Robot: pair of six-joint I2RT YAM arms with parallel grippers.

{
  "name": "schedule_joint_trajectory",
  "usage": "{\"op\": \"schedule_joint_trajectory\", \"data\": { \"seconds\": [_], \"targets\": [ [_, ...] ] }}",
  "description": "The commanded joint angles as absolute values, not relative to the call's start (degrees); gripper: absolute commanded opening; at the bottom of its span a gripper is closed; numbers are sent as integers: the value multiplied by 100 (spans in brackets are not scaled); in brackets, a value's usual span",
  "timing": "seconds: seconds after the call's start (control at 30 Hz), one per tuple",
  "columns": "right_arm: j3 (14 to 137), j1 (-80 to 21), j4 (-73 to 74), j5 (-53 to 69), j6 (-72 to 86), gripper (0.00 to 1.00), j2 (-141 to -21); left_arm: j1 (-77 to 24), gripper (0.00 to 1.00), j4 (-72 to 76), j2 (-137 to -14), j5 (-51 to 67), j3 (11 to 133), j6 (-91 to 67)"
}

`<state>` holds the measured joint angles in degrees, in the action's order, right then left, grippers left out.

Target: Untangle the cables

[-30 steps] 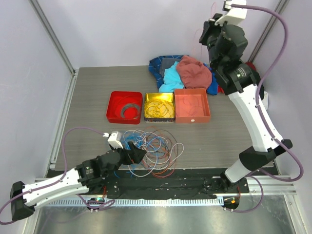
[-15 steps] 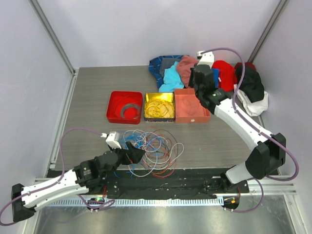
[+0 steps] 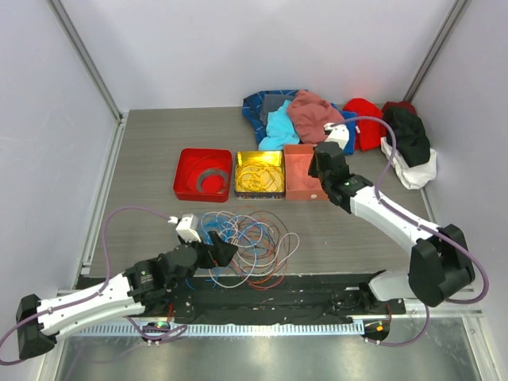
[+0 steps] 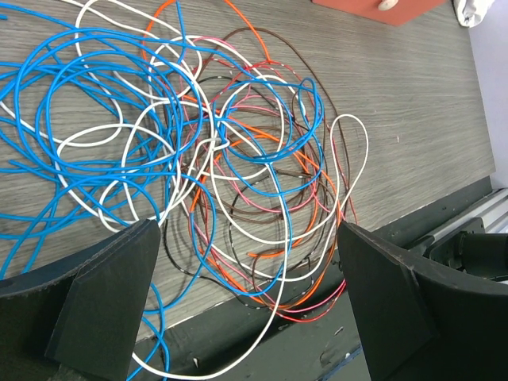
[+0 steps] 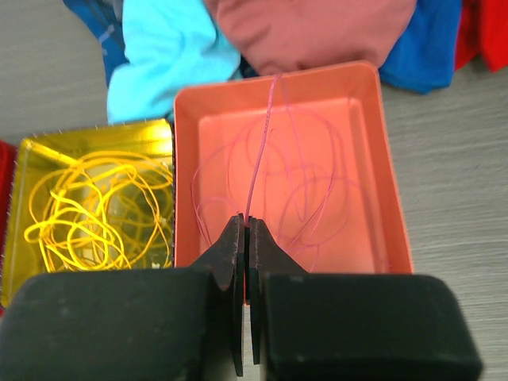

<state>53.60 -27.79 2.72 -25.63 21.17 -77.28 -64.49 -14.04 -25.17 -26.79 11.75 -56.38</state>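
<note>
The cables (image 3: 250, 242) lie tangled near the table's front edge, in blue, white, orange, pink, red and brown loops (image 4: 238, 159). My left gripper (image 3: 218, 252) hovers at the tangle's left side. It is open, with its wide-apart fingers (image 4: 103, 294) straddling the front loops and nothing between them. My right gripper (image 3: 321, 171) is low over the orange tray (image 3: 298, 196), shut on a thin pink cable (image 5: 262, 151). That cable runs from the jaws toward the tray's far wall (image 5: 278, 70), and more pink loops lie inside the tray.
A red tray (image 3: 181, 178) holds a grey coil (image 3: 210, 176). Beside it a yellow tray (image 3: 236, 175) holds yellow cables (image 5: 87, 206). A heap of clothes (image 3: 302, 115) lies behind the trays, with more clothes (image 3: 409, 143) at the right wall. A black rail runs along the front edge.
The right arm has swung down from high at the back to just over the orange tray, bringing the pink cable with it. The left arm has barely moved.
</note>
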Motion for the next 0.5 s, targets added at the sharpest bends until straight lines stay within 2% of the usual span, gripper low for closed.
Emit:
{"op": "schedule_joint_trajectory", "data": {
  "seconds": [0.0, 0.13, 0.17, 0.2, 0.23, 0.33, 0.47],
  "targets": [
    [5387, -2769, -228, -2364, 2268, 1, -8111, -6460, 100, -1081, -2566, -2760, 1160, -5528],
    [5904, -2734, -89, -2320, 2215, 1, -8840, -6460, 100, -1230, -2496, -2768, 1213, -5572],
    [6028, -2733, 130, -2346, 2206, 17, -9059, -6460, 100, -1370, -2409, -2777, 1230, -5581],
    [6134, -2733, 219, -2364, 2197, 27, -9088, -6469, 100, -1441, -2365, -2795, 1257, -5581],
    [6230, -2733, 281, -2356, 2223, 43, -9088, -6460, 100, -1520, -2295, -2856, 1266, -5590],
    [6223, -2760, 255, -2364, 2311, 57, -8738, -6460, 100, -1792, -2013, -2926, 1266, -5599],
    [6144, -2935, 438, -2601, 2259, 63, -8131, -6460, 100, -1854, -1767, -3084, 1187, -5607]
  ]
}}
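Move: The right hand holds the pink cable shut in its fingers, above the salmon box. The box's middle lies about 3 cm ahead, 2 cm to the right and some 14 cm below. The gold box with the yellow cable is about 12 cm to the left and 3 cm ahead, and the dusty-pink cloth roughly 18 cm ahead and 2 cm to the right. From the left hand, the salmon box's middle is about 23 cm ahead and 23 cm to the right. Down into the space over the salmon box goes the right hand, about 7 cm, drifting a couple of centimetres forward and left while the fingers tip some 10 degrees further down. Near the bottom the fingers open to a bit over half and let go of the pink cable, and the hand then starts back up by about 2 cm. ##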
